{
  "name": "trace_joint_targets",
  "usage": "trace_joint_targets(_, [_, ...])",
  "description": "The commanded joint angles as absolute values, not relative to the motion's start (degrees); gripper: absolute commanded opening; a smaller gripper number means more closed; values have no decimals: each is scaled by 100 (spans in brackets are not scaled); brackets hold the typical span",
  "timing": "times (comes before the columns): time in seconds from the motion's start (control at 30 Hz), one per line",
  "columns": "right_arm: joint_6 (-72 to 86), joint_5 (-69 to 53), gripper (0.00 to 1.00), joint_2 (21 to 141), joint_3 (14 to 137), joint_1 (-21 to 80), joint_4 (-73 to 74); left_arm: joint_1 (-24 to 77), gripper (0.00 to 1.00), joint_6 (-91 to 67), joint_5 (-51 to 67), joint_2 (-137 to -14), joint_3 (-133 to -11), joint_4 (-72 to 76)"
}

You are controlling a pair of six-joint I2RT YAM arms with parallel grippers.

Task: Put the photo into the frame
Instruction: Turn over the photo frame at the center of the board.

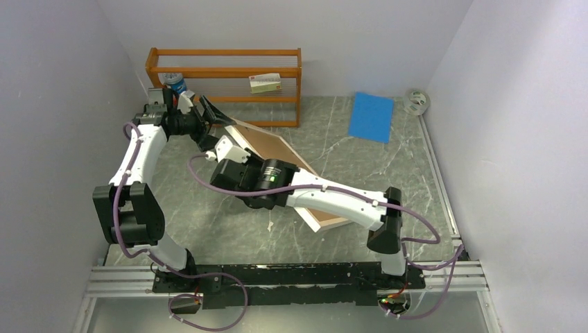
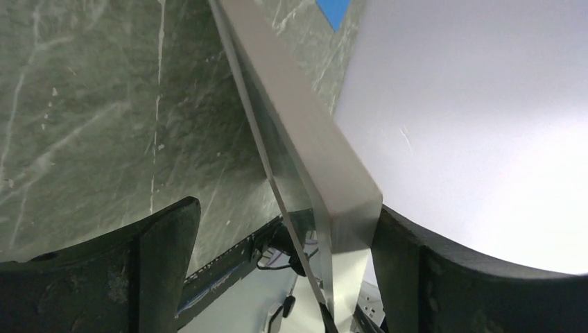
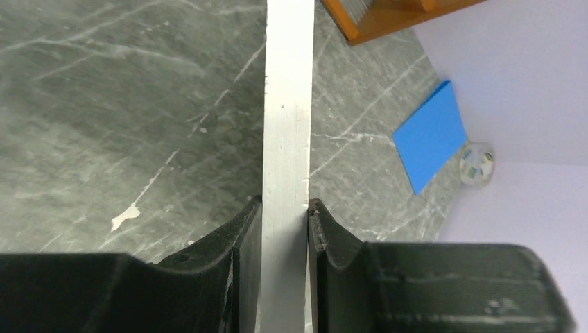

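The frame [image 1: 326, 223] is held up on a steep slant over the middle of the table, back side up, with a brown panel [image 1: 274, 147] in it. My right gripper [image 1: 226, 148] is shut on the frame's white left edge [image 3: 286, 104], with a finger [image 3: 243, 229] pressed on each side. My left gripper [image 1: 210, 115] is at the frame's far left corner. It is open, and the white corner and glass pane [image 2: 305, 139] stand between its fingers, close to the right finger [image 2: 416, 270] and well apart from the left one. The photo does not show in any view.
An orange shelf rack [image 1: 222, 69] stands at the back with a small box [image 1: 265, 83] and a jar [image 1: 177, 83] on it. A blue pad [image 1: 371, 116] and a tape roll [image 1: 416, 101] lie at the back right. Walls close in on the left, back and right.
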State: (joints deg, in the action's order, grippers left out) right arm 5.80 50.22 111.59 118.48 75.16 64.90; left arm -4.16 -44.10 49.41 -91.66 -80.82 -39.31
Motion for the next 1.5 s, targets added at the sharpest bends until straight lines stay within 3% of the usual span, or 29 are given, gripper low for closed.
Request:
trace_joint_targets(0.0, [103,4403,0,10438,12121,7461,5933,-651,94,-4299,4479,-8925,-8425,-3896])
trace_joint_targets(0.37, [409,3010,0,10067,12611,7032,5819,-1222,94,-3920,3189,-8474,-8992,-4652])
trace_joint_targets(0.63, [1291,1688,0,9795,12801,6133,5808,-1326,94,-3759,2758,-8205,-9051,-4842])
trace_joint_targets(1.0, [1693,-143,0,8723,10787,4665,4777,-1335,94,-3749,3215,-8089,-8050,-4293])
trace_joint_targets(1.23, [1572,-2394,0,8235,9431,3048,3799,-1327,94,-3453,3587,-8518,-7943,-4186])
trace_joint_targets(1.47, [1335,-4652,0,8636,8717,1747,3024,-1327,93,-3145,3911,-9078,-7981,-4054])
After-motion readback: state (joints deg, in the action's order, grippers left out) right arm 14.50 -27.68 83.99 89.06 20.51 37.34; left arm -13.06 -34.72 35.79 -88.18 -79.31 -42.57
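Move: In the right gripper, the photo frame hangs by its raised left rim; its middle lies about 9 cm to the right, 5 cm back and some 8 cm lower. The wooden rack stands roughly 16 cm ahead and 10 cm left, and the blue sheet 14 cm ahead and 29 cm right, both lower. From the left hand, the frame's middle is about 17 cm right, 11 cm back and 6 cm below. Keeping its pinch on the rim, the right hand first lifts about 6 cm, then sweeps some 15 cm right and 11 cm forward towards the blue sheet, sinking slightly late on. It rolls left side up and tips down, about 60 degrees in all, to swing the frame over. The left hand, already wide open beside the frame's far-left corner, clears about 10 cm left and slightly up, then sinks. ##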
